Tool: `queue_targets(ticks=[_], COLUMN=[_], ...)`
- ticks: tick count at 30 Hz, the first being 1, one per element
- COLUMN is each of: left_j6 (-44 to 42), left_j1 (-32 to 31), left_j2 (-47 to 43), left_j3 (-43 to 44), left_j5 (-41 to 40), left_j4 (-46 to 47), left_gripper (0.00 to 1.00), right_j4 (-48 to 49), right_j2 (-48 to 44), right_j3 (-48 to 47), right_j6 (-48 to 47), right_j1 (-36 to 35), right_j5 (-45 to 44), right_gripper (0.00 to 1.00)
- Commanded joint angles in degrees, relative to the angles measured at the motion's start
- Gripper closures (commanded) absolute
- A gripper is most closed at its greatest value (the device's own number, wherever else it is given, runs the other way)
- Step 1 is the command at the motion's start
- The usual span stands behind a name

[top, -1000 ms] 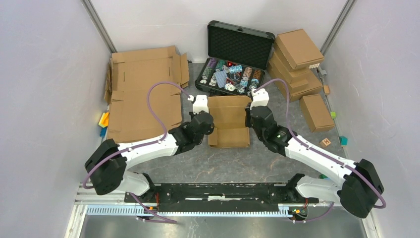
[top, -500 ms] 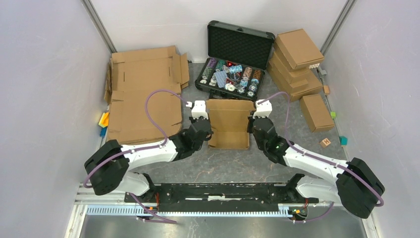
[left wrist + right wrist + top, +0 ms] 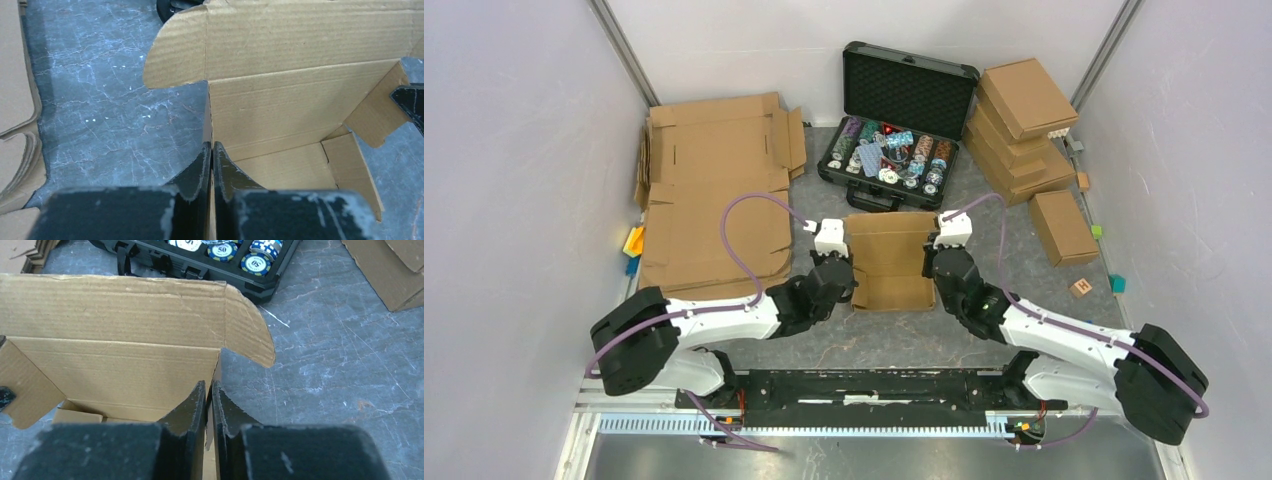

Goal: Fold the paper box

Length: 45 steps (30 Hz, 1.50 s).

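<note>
The paper box (image 3: 889, 255) is a small brown cardboard mailer standing half-formed on the grey table between the two arms, its back flap raised and its side walls upright. My left gripper (image 3: 850, 284) is shut on the box's left wall; in the left wrist view the gripper (image 3: 211, 146) pinches that wall's edge, with the box (image 3: 290, 95) open to the right. My right gripper (image 3: 929, 276) holds the right wall, and in the right wrist view the gripper (image 3: 209, 385) grips it with a thin gap, the box (image 3: 115, 355) lying to the left.
An open black case (image 3: 894, 130) of poker chips sits just behind the box. Large flat cardboard sheets (image 3: 714, 190) lie at the left, and stacked brown boxes (image 3: 1024, 120) and a smaller one (image 3: 1062, 226) at the right. Small coloured blocks (image 3: 1081, 288) lie by the right wall.
Both grippers have drawn the box toward the arm bases, away from the black case. The right jaws have eased slightly apart.
</note>
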<state>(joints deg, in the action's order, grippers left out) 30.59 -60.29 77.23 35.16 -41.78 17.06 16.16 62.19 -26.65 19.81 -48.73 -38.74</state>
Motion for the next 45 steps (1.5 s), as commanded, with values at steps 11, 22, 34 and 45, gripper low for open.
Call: queue_targets(ticks=[11, 22, 34, 45], left_j6=[3.99, 9.58, 11.1, 4.26], left_j1=[-6.44, -11.13, -11.85, -13.39], left_j2=[1.25, 6.75, 4.4, 4.03], left_j3=[2.14, 6.77, 4.59, 2.28], left_j5=[-7.42, -14.12, -14.65, -14.91], left_j4=[-0.74, -7.72, -9.71, -4.32], left_gripper=[0.92, 0.89, 0.91, 0.92], right_j4=[-4.01, -8.51, -19.89, -33.65], right_j2=[-7.4, -14.43, -19.12, -20.74], right_j3=[5.91, 9.2, 5.77, -1.76], right_j6=[3.86, 3.22, 2.56, 4.43], right_j1=[-2.09, -3.13, -3.14, -3.14], right_j5=[0.94, 4.94, 7.76, 11.43], right_gripper=[0.87, 0.87, 0.69, 0.2])
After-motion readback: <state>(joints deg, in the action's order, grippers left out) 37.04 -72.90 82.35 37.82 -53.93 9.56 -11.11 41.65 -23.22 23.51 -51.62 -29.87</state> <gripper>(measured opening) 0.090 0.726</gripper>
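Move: Each hand already pinches a side flap of the box's raised lid. From the left hand the open tray's middle is about 3 cm back, 8 cm to the right and 9 cm below; the lid panel stands some 3 cm ahead, 8 cm right and 3 cm lower. From the right hand the tray is about 3 cm back, 8 cm left and 11 cm down; the chip case lies roughly 25 cm ahead, 8 cm left and 12 cm lower. Both hands draw the raised lid back towards the robot and down over the tray by its side flaps, the left keeping its pinch while going about 5 cm back and some 2 cm each down and right, with a slight roll. The right travels about 7 cm back, a little to the right and 4 cm down, tipping its fingers down and turning counter-clockwise some 10 degrees each, then spreads its fingers wide to let go of the right flap and rises 2 cm, its open jaws still astride that side. ##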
